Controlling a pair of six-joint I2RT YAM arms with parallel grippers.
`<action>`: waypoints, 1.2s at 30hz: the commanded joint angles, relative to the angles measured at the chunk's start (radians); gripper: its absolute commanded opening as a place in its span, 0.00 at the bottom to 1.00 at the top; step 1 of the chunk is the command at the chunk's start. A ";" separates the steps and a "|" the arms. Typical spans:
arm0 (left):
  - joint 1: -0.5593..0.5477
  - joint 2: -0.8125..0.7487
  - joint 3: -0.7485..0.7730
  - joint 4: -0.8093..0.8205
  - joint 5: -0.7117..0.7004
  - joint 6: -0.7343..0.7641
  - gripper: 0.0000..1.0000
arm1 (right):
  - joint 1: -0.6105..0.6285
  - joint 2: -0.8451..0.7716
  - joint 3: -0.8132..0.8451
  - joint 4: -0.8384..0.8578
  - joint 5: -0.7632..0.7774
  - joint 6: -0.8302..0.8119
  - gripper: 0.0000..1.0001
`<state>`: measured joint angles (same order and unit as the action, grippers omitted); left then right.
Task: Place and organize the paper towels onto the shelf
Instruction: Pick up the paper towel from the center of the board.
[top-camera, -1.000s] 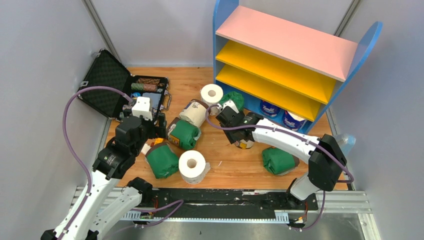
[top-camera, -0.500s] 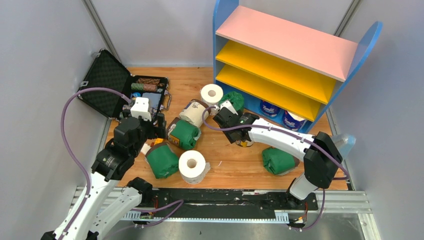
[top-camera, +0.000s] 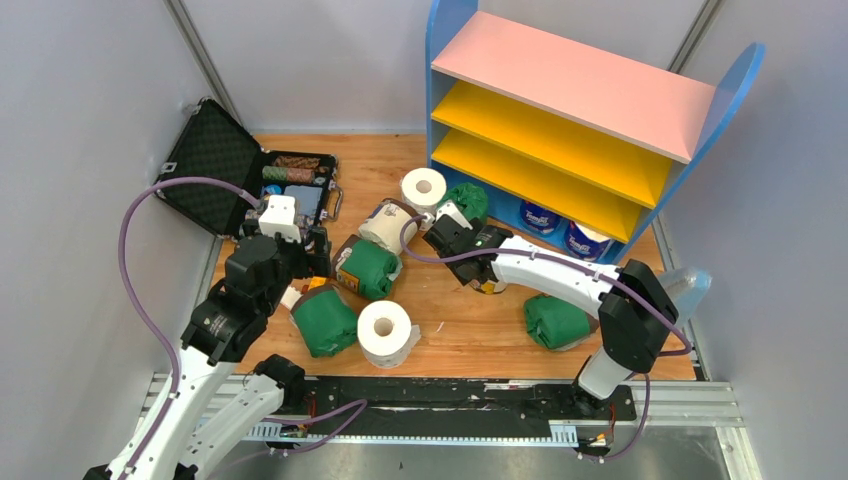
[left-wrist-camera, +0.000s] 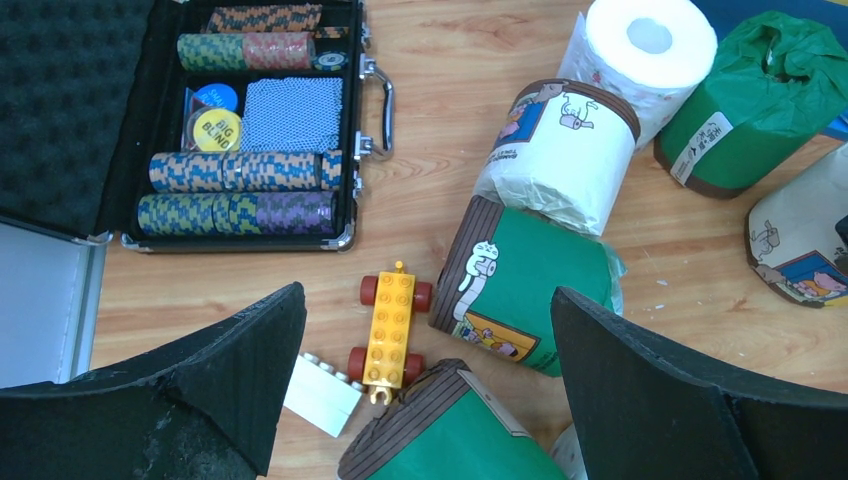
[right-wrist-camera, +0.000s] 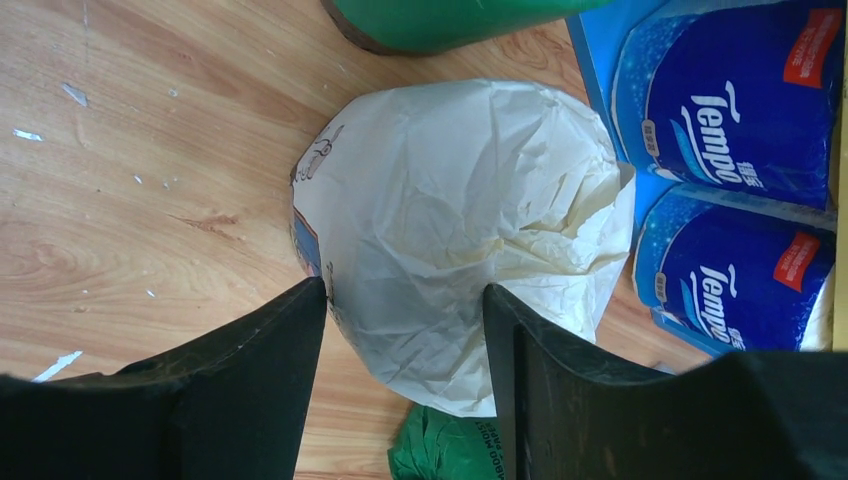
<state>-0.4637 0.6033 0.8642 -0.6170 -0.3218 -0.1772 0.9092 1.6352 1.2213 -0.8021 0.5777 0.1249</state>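
The shelf (top-camera: 580, 85) stands at the back right, with blue-and-white paper towels (top-camera: 540, 216) (right-wrist-camera: 720, 90) on its bottom level. My right gripper (top-camera: 480, 270) (right-wrist-camera: 405, 290) hangs part open over a cream-wrapped roll (right-wrist-camera: 460, 200) that stands on the table. The roll is wider than the gap between the jaws. My left gripper (top-camera: 318, 250) (left-wrist-camera: 425, 300) is wide open and holds nothing, hovering above two green rolls (left-wrist-camera: 530, 290) (left-wrist-camera: 460, 440). More rolls lie loose: green (top-camera: 555, 320) (top-camera: 465, 198), bare white (top-camera: 385, 332) (top-camera: 424, 186), and cream with a brown label (top-camera: 388, 225).
An open black hard case (top-camera: 215, 165) with poker chips (left-wrist-camera: 240, 170) lies at the back left. A yellow toy car (left-wrist-camera: 390, 325) and a white brick (left-wrist-camera: 322, 392) sit under the left gripper. Grey walls close in on both sides.
The right wrist has shifted a little above the cream roll, which stays put. The left arm has barely moved.
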 joint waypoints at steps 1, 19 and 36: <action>0.007 -0.008 -0.005 0.039 0.013 -0.005 1.00 | -0.005 0.011 -0.006 0.084 -0.019 -0.045 0.60; 0.008 -0.014 -0.005 0.039 0.018 -0.007 1.00 | -0.032 -0.031 0.003 0.041 -0.089 -0.093 0.23; 0.010 -0.016 -0.005 0.043 0.038 -0.011 1.00 | -0.211 -0.209 0.236 -0.021 -0.185 -0.364 0.18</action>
<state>-0.4618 0.5961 0.8623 -0.6163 -0.2985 -0.1776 0.7815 1.4624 1.3666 -0.8536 0.4637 -0.1165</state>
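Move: The cream-wrapped paper towel stands on end just under my half-open right fingers, its middle some 3 cm ahead and 5 cm below. The upright green paper towel is about 14 cm ahead and 5 cm left; the nearer blue Tempo roll on the bottom shelf is 14 cm ahead, 10 cm right. The lying green roll is 8 cm back, 14 cm right. From my left hand the cream one lies 30 cm right, 8 ahead, some 21 below. I ease my right hand forward a centimetre and down 2 cm onto the top of the cream paper towel and close my fingers on its crumpled wrapping, paper pinched between them. I draw back a little, then lift fast, about 11 cm, veering forward and right towards the shelf with my grip kept. ##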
